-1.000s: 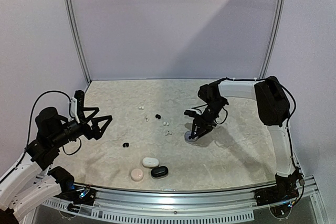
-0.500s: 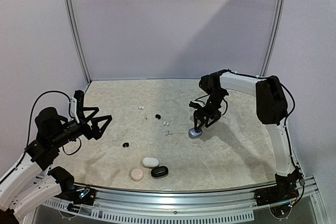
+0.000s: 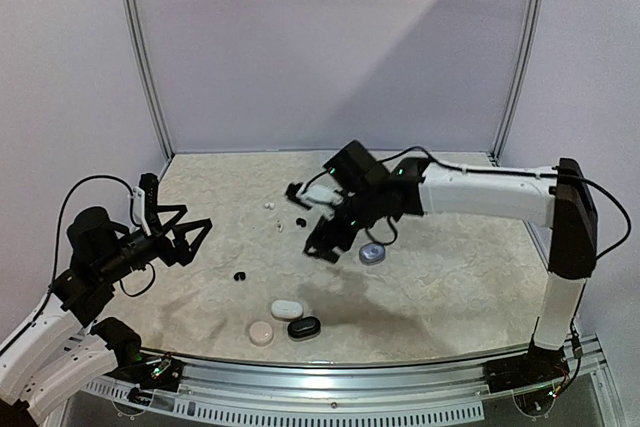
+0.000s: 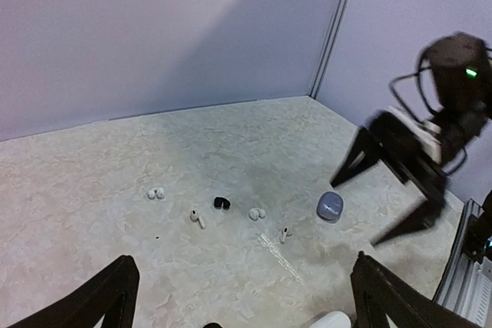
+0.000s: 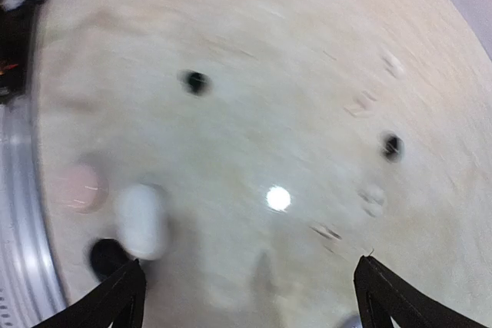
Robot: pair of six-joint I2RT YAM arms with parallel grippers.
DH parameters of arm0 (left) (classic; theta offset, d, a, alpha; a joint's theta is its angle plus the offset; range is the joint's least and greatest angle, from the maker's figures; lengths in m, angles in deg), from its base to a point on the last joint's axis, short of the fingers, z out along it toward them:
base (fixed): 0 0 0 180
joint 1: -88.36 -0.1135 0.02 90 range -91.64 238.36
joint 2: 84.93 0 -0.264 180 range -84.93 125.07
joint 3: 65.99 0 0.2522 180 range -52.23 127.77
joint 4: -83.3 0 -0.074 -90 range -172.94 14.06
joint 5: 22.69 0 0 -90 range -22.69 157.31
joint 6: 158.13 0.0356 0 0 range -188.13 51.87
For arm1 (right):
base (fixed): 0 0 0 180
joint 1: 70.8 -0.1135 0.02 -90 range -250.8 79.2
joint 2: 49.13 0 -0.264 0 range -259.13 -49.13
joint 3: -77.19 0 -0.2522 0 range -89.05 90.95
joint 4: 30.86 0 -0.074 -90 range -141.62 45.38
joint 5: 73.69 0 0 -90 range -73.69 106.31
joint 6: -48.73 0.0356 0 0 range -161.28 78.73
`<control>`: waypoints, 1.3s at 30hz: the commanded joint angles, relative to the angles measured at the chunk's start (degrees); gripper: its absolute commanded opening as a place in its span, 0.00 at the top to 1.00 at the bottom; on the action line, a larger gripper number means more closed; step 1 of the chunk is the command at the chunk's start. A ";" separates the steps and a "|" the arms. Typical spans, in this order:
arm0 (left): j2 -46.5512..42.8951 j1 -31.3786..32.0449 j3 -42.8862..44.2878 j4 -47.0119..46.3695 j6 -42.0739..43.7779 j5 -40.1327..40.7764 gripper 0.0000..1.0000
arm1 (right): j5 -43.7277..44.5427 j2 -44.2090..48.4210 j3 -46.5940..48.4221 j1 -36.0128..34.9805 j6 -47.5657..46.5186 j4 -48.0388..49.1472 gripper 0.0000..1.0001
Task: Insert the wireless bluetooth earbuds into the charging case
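Small white and black earbuds (image 4: 221,203) lie scattered mid-table, among them a white pair (image 4: 156,193) and a lone black one (image 3: 239,275). A shut blue-grey charging case (image 3: 372,253) lies on the table just right of them, also in the left wrist view (image 4: 330,206). My right gripper (image 3: 310,219) hovers open and empty over the earbuds, left of that case; its own view is blurred. My left gripper (image 3: 195,227) is open and empty at the left, held above the table and pointing toward the earbuds.
Three shut cases sit near the front edge: white (image 3: 286,309), pink (image 3: 261,332) and black (image 3: 304,327). The right wrist view shows them blurred, the black one nearest its left finger. Walls close the back and sides.
My right gripper has opened, come off the blue-grey case, which stays on the table, and swung left over the earbuds. The left arm has not moved.
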 commanded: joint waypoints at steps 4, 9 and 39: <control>-0.99 -1.07 -1.16 -0.80 -0.77 0.06 0.02 | -0.99 -4.74 -2.98 -10.97 -0.07 17.96 0.04; -1.44 -1.16 -1.38 -0.87 -0.77 0.04 0.02 | 0.97 -10.71 -0.89 -12.10 1.58 13.91 0.05; -1.36 -1.34 -1.78 -1.49 -1.01 0.19 0.05 | -2.06 -17.10 -0.17 -12.31 -2.12 6.09 0.53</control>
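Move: The white case lies about 10 cm back from the right hand, 6 cm to its left and some 13 cm below. At that same level, the black case sits roughly 4 cm back and 4 cm right of the white one, and the pink case about 5 cm back and 6 cm left of the white one. From the idle left hand, the white case is around 6 cm back, 14 cm to the right and 21 cm down. Back and to the left in one fast sweep of about 10 cm, the right hand swings in over the white case, then sinks some 12 cm, pausing partway and easing slightly right. The wrist turns about 15 degrees counter-clockwise; the wide-open fingers come down either side of the white case and narrow to a little over half open, seeming to touch its sides. ##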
